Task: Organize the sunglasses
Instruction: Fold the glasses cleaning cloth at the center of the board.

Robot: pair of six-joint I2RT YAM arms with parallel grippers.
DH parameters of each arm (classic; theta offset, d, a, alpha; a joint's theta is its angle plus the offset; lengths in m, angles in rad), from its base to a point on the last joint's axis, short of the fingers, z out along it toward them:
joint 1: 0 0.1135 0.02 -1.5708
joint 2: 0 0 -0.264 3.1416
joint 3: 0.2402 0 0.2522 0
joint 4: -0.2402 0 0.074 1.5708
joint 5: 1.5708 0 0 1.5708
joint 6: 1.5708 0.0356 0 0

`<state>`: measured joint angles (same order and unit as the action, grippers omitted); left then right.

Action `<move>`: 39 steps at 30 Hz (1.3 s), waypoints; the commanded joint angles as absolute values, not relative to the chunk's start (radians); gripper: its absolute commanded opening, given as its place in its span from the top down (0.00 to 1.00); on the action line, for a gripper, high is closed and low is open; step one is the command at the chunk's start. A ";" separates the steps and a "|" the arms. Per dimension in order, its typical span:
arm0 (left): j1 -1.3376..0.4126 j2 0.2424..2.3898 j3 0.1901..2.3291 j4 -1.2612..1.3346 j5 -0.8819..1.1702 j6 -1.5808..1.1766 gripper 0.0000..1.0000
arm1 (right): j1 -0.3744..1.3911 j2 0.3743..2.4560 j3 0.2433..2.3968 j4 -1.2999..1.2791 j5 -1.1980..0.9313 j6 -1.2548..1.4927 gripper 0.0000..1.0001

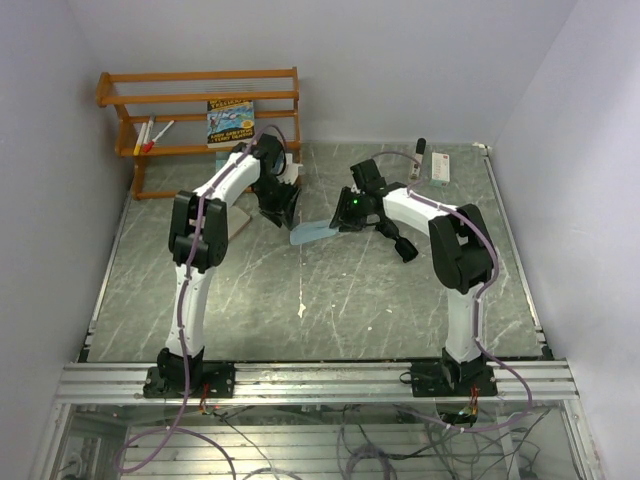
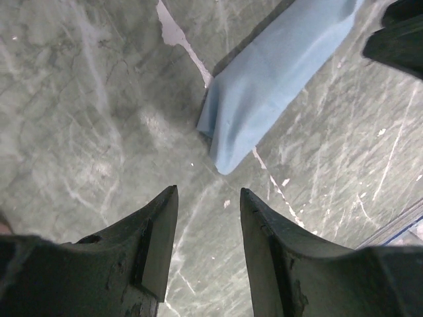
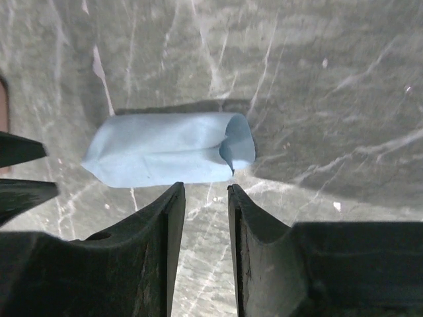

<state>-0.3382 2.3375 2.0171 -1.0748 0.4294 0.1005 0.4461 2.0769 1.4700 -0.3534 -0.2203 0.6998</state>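
Note:
A light blue soft pouch (image 1: 313, 232) lies flat on the marbled table between the two arms. The black sunglasses lie on the table to the right of the right gripper. The pouch (image 3: 165, 150) has its open mouth at the right end in the right wrist view, just beyond my right gripper (image 3: 205, 187), which is open and holds nothing. My left gripper (image 2: 209, 191) is also open and empty, a short way from the pouch's closed end (image 2: 271, 79). From above, the left gripper (image 1: 278, 210) and the right gripper (image 1: 345, 218) flank the pouch.
An orange wooden rack (image 1: 200, 100) stands at the back left with a book (image 1: 231, 122) and markers (image 1: 150, 135) on it. A small white device (image 1: 441, 166) lies at the back right. Walls close in on three sides.

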 commanded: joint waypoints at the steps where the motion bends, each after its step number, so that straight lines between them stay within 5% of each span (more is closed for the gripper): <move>1: -0.331 2.247 1.990 -1.045 0.402 0.095 0.47 | 0.468 2.110 1.514 -0.425 -0.176 0.638 0.68; 23: -0.331 2.221 1.925 -1.035 0.431 0.100 0.48 | 0.522 2.210 1.602 -0.529 -0.031 0.608 0.68; 27: -0.333 2.221 1.920 -1.034 0.449 0.098 0.48 | 0.535 2.233 1.619 -0.547 -0.020 0.598 0.80; 30: -0.333 2.222 1.908 -1.036 0.467 0.097 0.48 | 0.545 2.243 1.623 -0.554 -0.006 0.600 1.00; 39: -0.363 2.203 1.851 -0.995 0.457 0.080 0.50 | 0.556 2.217 1.622 -0.566 0.033 0.613 1.00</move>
<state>-0.3439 2.2475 1.8790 -1.0363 0.4431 0.0959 0.5419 2.1899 1.6314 -0.5064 -0.0032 0.6121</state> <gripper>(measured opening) 0.508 0.006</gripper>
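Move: The cleaning cloth lies as a narrow strip, its middle about 5 cm to my right hand's left, 1 cm back and some 3 cm below; its right end is almost beneath my fingers. The sunglasses are about 14 cm to this hand's right and 3 cm back; the open glasses case is roughly 26 cm to its left and level with it. From my left hand the cloth's middle is about 6 cm right, 3 cm back and 4 cm lower. I lower my right hand about 2.5 cm, easing slightly left, onto the far edge of the cloth near its right end, swinging the fingers some 15 degrees nearer to straight down, then shut them from a third open to pinch that edge. My left hand, fingers half open, bobs up a couple of centimetres by the cloth's left end, then settles most of the way back down, drawing back about 2 cm. ##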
